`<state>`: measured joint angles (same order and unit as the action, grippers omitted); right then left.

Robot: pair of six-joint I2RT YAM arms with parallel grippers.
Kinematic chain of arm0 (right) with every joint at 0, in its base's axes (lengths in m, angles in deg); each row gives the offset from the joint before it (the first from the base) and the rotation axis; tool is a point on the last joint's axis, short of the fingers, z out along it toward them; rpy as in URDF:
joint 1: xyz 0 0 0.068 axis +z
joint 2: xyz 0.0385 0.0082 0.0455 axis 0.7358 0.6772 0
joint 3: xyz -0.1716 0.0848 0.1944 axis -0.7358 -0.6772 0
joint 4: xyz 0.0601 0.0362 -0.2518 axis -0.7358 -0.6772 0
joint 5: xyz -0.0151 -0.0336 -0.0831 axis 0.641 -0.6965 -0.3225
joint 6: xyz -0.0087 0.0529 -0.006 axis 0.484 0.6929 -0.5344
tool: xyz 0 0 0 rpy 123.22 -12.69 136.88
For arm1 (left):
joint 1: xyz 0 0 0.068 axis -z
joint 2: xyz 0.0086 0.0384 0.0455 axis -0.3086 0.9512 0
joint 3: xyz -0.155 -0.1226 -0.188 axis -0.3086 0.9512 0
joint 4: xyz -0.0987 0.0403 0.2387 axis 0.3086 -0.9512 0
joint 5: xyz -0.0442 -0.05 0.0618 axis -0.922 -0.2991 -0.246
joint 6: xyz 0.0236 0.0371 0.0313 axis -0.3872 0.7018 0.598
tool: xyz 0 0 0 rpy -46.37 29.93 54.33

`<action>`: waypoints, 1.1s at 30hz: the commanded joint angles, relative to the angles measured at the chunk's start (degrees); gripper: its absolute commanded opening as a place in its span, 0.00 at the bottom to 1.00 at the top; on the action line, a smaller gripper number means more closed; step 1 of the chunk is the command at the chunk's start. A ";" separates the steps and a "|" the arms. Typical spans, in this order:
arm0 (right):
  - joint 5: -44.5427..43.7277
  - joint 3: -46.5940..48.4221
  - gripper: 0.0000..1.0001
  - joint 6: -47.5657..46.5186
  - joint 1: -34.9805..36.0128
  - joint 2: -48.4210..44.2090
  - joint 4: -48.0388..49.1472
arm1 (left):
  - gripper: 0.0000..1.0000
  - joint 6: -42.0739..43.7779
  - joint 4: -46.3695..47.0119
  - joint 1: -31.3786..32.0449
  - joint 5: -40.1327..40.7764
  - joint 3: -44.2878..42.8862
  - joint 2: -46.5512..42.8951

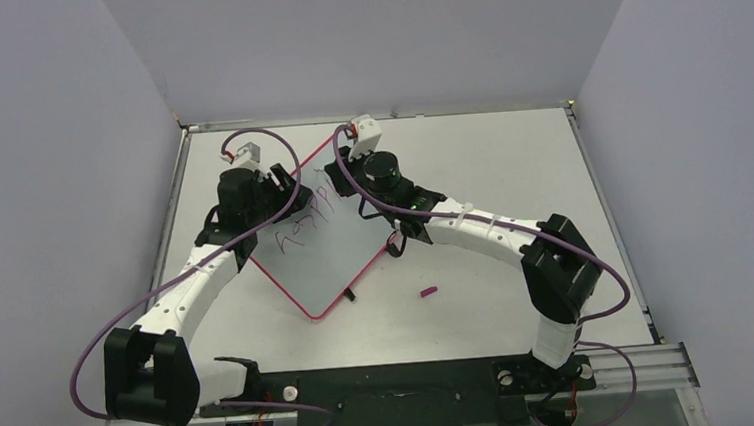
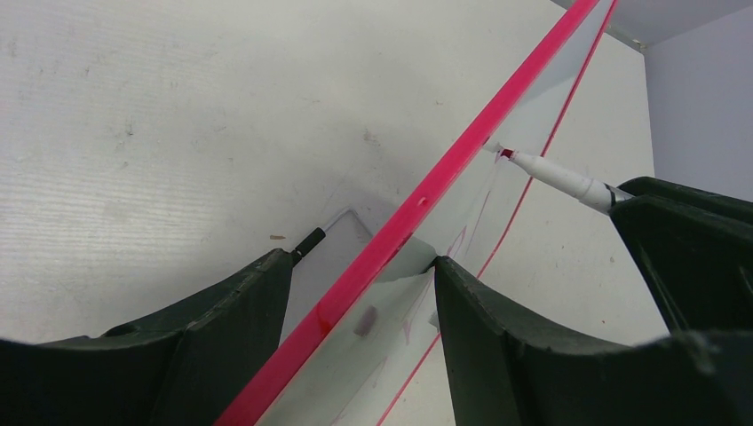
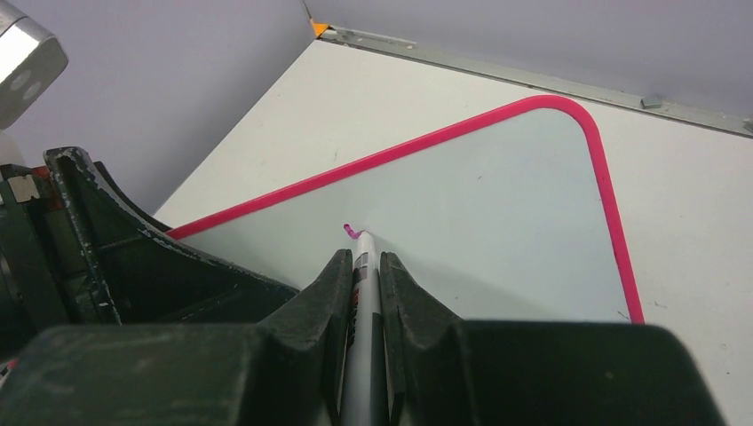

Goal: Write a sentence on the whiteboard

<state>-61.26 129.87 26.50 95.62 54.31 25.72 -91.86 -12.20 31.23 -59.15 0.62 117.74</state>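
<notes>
The whiteboard [image 1: 346, 255] stands cornerwise at a slant on the table, a glossy white board in a thin red frame [image 2: 417, 204]. The sentence [image 1: 309, 223] is a few purple-magenta letters on its upper left part. My right gripper [image 1: 348, 178] is shut on a white marker [image 3: 364, 302], whose tip touches the board [image 3: 497, 204] at a short magenta stroke [image 3: 349, 230]. My left gripper [image 2: 364, 262] stands open astride the board's upper-left edge. One of its fingers [image 2: 497, 337] rests on the board face. The other sits just off the board by a small black clip [image 2: 310, 240]. The marker [image 2: 559, 177] also shows from the left wrist.
A small magenta marker cap [image 1: 428, 292] lies on the white table to the right of the board's lower corner. Black clips [image 1: 349, 295] sit on the board's lower right edge. Grey walls close in the table on three sides, with a metal rail [image 1: 376, 116] along the back.
</notes>
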 commanded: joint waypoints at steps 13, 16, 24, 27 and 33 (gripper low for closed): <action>-1.65 1.53 0.00 -3.87 2.97 -9.50 -2.93 | 0.47 3.41 5.23 1.43 -2.04 1.20 2.70; -3.69 -0.77 0.00 -4.54 3.41 -12.95 -2.57 | 0.47 3.39 5.60 1.48 -1.49 1.60 2.62; -10.93 -6.39 0.00 -6.71 3.34 -16.00 -2.97 | 0.47 3.57 5.76 1.45 -1.24 1.96 3.22; -12.40 -8.85 0.00 -7.00 2.47 -16.34 -2.99 | 0.46 3.62 5.86 1.45 -1.22 2.09 3.06; -11.06 -7.95 0.00 -6.60 1.48 -12.94 -4.95 | 0.46 3.80 5.99 1.55 -0.99 2.35 2.93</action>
<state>-71.42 120.56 20.64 97.68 39.69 20.61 -91.31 -9.39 31.30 -61.84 0.67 119.03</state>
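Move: The small tick mark being drawn is under the pen tip, about 4 cm ahead of the right hand, 3 cm left and 1 cm lower. The written word's middle lies some 6 cm back, 7 cm left and 8 cm down. The whiteboard's top corner is about 9 cm ahead, 1 cm right and 3 cm up. From the left hand the tick mark lies some 7 cm ahead, 5 cm right and 5 cm up. The tick mark gets at most a short last drag to the right before the pen, still held in the right fingers, comes free of the whiteboard. The right hand pulls back about 5 cm while rising 9 cm, then swings some 5 cm right as it sinks about 6 cm and edges forward, turning slightly clockwise. The left hand keeps its grip on the board's edge, easing 1 cm right. ##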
